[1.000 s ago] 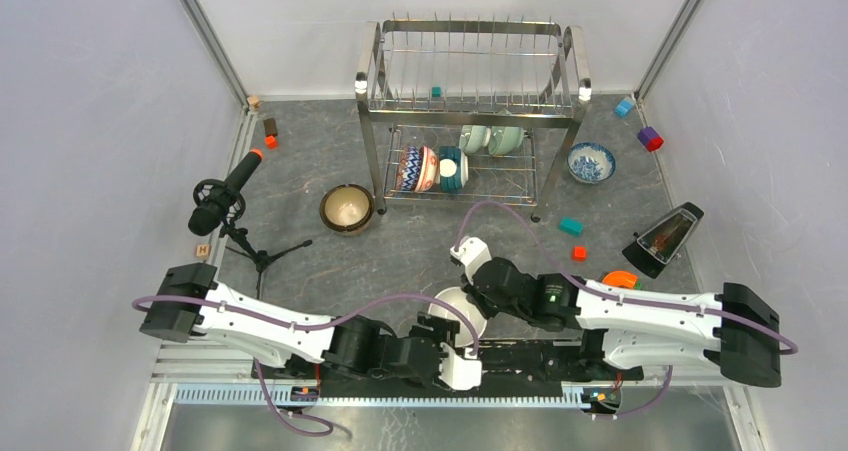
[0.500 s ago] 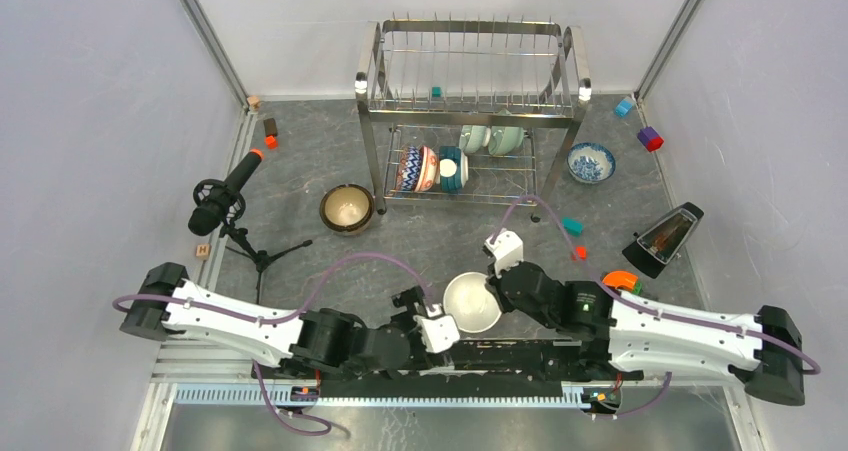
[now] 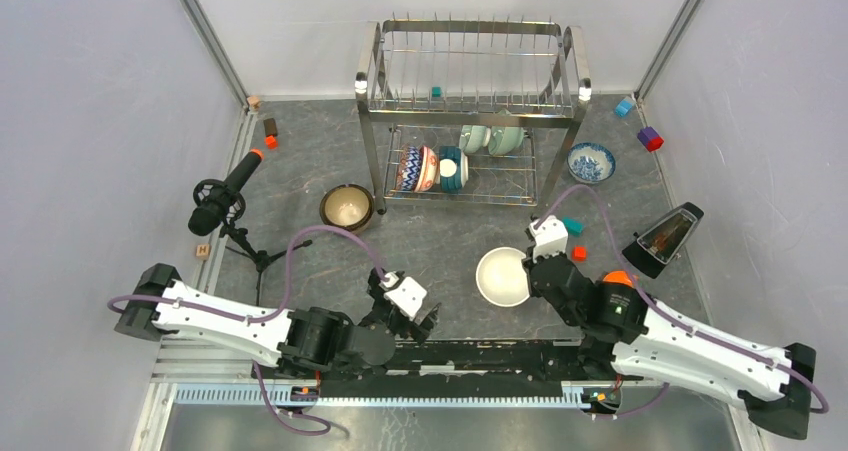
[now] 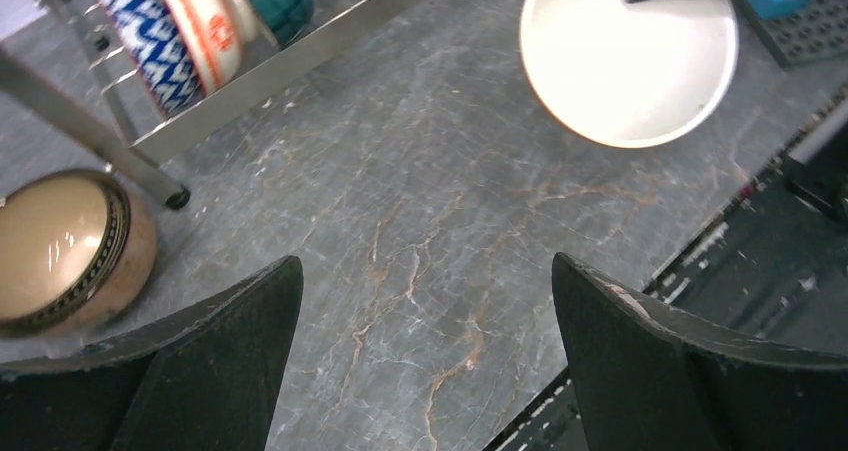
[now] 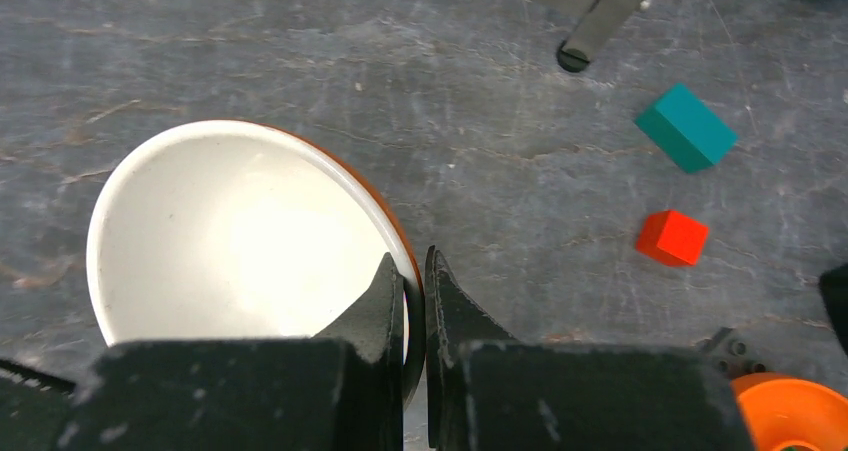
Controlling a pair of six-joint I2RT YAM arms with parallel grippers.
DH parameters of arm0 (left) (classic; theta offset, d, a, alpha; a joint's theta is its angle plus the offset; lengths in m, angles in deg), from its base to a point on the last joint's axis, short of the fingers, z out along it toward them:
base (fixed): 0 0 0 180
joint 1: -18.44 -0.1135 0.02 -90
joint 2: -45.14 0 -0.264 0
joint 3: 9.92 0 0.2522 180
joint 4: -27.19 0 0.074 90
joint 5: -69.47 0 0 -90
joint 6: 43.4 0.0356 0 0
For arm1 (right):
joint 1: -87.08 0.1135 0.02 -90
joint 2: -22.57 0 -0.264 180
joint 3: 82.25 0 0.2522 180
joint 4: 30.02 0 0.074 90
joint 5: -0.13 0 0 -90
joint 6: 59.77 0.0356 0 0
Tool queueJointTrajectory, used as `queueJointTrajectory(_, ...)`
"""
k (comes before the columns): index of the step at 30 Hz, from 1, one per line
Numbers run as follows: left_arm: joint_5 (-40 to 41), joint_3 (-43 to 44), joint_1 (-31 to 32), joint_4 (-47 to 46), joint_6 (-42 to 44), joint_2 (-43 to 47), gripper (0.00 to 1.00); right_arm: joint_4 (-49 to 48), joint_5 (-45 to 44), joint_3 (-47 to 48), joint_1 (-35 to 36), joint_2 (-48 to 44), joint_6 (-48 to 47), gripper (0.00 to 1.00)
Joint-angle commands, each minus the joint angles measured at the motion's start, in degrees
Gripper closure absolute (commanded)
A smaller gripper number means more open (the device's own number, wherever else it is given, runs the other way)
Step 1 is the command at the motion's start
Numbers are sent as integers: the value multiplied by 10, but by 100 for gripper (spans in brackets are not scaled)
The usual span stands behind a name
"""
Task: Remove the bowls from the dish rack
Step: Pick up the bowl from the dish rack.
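Observation:
My right gripper [image 5: 415,261] is shut on the right rim of a white bowl [image 5: 240,231] with an orange outside, over the table at centre right [image 3: 503,276]. Left of it, my left gripper [image 4: 425,271] stands wide open over bare table, holding nothing, near the arm bases [image 3: 425,316]. The dish rack [image 3: 470,71] stands at the back. Its lower tier holds patterned bowls [image 3: 417,168], a teal bowl [image 3: 452,168] and pale green bowls [image 3: 492,139]. A brown bowl [image 3: 347,208] and a blue-and-white bowl [image 3: 591,162] sit on the table.
A microphone on a small tripod [image 3: 225,196] stands at the left. A black wedge-shaped object [image 3: 663,239] lies at the right. A teal block [image 3: 571,226] and a red block [image 3: 579,253] lie just right of the held bowl. A purple block [image 3: 650,138] is at the far right.
My left gripper opened, came off the white bowl and moved up and toward the back of the table. My right gripper carried the bowl to the right and away from the arm bases.

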Motion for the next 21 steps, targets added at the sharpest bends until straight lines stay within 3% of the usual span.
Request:
queueJointTrajectory(1, 108, -42, 0, -55, -117, 12, 0, -48, 27, -6, -56, 39, -32, 100)
queueJointTrajectory(6, 130, -45, -7, 23, -258, 10, 0, -113, 98, -26, -149, 71, -53, 100)
queueJointTrajectory(15, 120, -42, -9, 148, -405, 7, 0, -146, 165, -62, -295, 60, -30, 100)
queueJointTrajectory(21, 123, -33, -9, 273, -515, 31, 0, -165, 245, -84, -333, 30, -21, 100)
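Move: Out ahead of the right hand, which already holds the orange bowl by its rim, the blue-and-white bowl stands about 37 cm forward, 22 cm right and 10 cm lower. On the table on that side lie the red block, 11 cm ahead and 15 cm right, and the teal block, 18 cm ahead and 15 cm right. From the empty left hand, the zigzag bowl in the dish rack is roughly 35 cm straight ahead and 10 cm lower, the teal bowl 9 cm right of it; the nested brown bowls sit 27 cm ahead and 18 cm left. Carrying the orange bowl with its rim still pinched in the shut fingers, the right arm goes right, down and forward, about 5 cm each way, towards the blocks and the blue-and-white bowl, turning some 15 degrees clockwise. The left hand, wide open and empty, moves away from it, sinking and going left about 5 cm while swinging counter-clockwise to point more nearly forward. ##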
